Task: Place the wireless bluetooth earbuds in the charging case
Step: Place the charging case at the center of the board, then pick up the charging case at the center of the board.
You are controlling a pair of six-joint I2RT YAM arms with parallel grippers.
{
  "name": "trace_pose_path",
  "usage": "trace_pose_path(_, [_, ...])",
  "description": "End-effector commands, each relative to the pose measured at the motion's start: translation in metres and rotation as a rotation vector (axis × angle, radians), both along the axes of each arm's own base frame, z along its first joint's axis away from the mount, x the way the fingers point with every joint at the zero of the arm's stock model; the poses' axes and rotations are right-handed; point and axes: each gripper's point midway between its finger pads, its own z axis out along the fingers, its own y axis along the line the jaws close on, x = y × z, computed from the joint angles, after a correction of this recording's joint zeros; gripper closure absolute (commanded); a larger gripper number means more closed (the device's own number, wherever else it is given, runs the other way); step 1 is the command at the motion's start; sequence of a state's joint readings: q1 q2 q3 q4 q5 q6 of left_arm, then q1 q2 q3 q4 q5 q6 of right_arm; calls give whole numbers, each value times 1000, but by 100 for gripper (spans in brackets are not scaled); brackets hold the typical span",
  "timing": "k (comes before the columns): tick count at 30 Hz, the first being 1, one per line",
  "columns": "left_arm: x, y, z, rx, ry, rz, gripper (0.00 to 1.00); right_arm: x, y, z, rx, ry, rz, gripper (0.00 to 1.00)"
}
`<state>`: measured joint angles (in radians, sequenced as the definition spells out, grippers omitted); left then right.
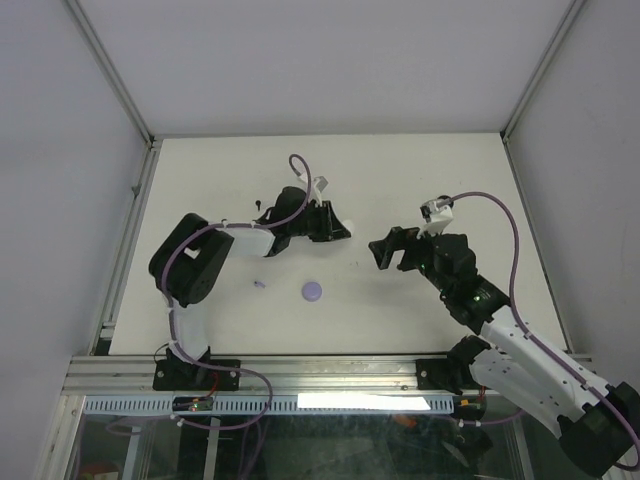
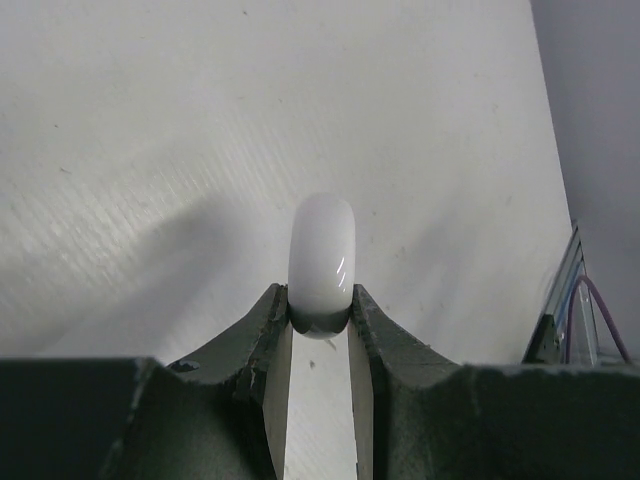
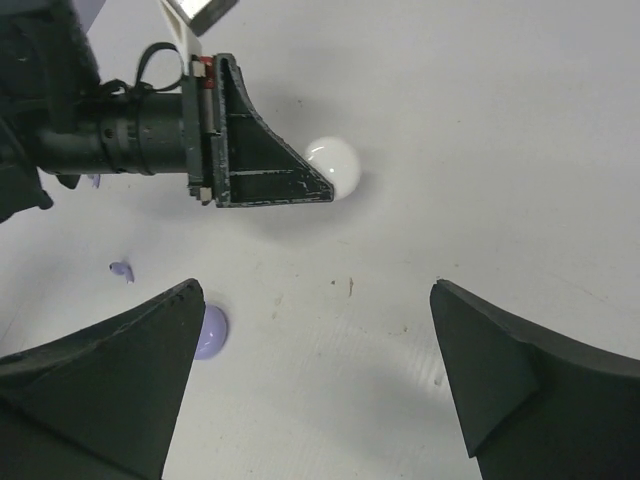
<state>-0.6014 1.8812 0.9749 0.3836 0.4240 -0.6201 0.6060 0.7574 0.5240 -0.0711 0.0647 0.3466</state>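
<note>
My left gripper [image 2: 320, 312] is shut on a white round charging case [image 2: 322, 262], held edge-on just above the table. The right wrist view shows the same white case [image 3: 336, 165] at the tip of the left gripper's fingers [image 3: 262, 166]. My right gripper [image 3: 315, 335] stands wide open over bare table, a short way to the right of the left gripper [image 1: 341, 229]. A closed lavender case [image 1: 313, 291] lies in front of the left gripper. A tiny lavender earbud [image 1: 259, 284] lies to its left. A small black earbud [image 1: 259, 204] sits farther back.
The lavender case [image 3: 212, 332] sits right beside my right gripper's left fingertip [image 3: 180, 310] in the right wrist view, with the lavender earbud [image 3: 121, 270] beyond it. A metal frame rail [image 1: 130, 240] borders the white table [image 1: 430, 180] on the left.
</note>
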Motion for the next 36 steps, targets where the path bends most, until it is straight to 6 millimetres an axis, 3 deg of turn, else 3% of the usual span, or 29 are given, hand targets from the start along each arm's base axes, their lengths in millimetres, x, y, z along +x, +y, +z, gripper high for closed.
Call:
trace_pose_path(1, [32,-20,-3,-17,26,40,94,10,-14,29,40,-120,-86,1])
trace_pose_path(6, [54,-31,-27,13,75,62,88,8,-17,20,13,-86,-95,1])
trace_pose_path(9, [60,-33,-36,30,95,76,79,7,-17,16,5,-74,-97,1])
trace_pose_path(19, [56,-10,-32,119,38,123,43,14,-16,12,-33,-31,-111,1])
trace_pose_path(25, [45,18,-10,177,-23,182,24,24,-25,7,-110,36,-181,1])
trace_pose_path(30, [32,50,21,243,-88,240,15,39,-33,1,-182,83,-254,1])
trace_pose_path(36, [20,91,70,311,-147,293,4,73,-54,-17,-266,142,-359,1])
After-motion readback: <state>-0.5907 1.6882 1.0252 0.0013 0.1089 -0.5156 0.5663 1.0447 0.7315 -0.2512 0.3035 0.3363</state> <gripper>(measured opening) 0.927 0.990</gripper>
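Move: The left hand already grips the white charging case; its resting place on the board is about 5 cm ahead, 3 cm to the right and 5 cm below. From that hand, the purple disc lies some 14 cm back and 7 cm left, and the black puck about 9 cm ahead and 27 cm right, both roughly 6 cm lower. From the empty right hand, the resting place is around 14 cm ahead, 4 cm left and 16 cm down. The left fingers let go of the charging case at the board's centre, after carrying it about 5 cm forward and as far down, slightly right. They spread from a quarter open to nearly wide, then the hand pulls away left some 9 cm, rising 7 cm and easing back, its left side rolling up. The open right hand finishes by edging forward, right and slightly down, turning clockwise about 15 degrees. ##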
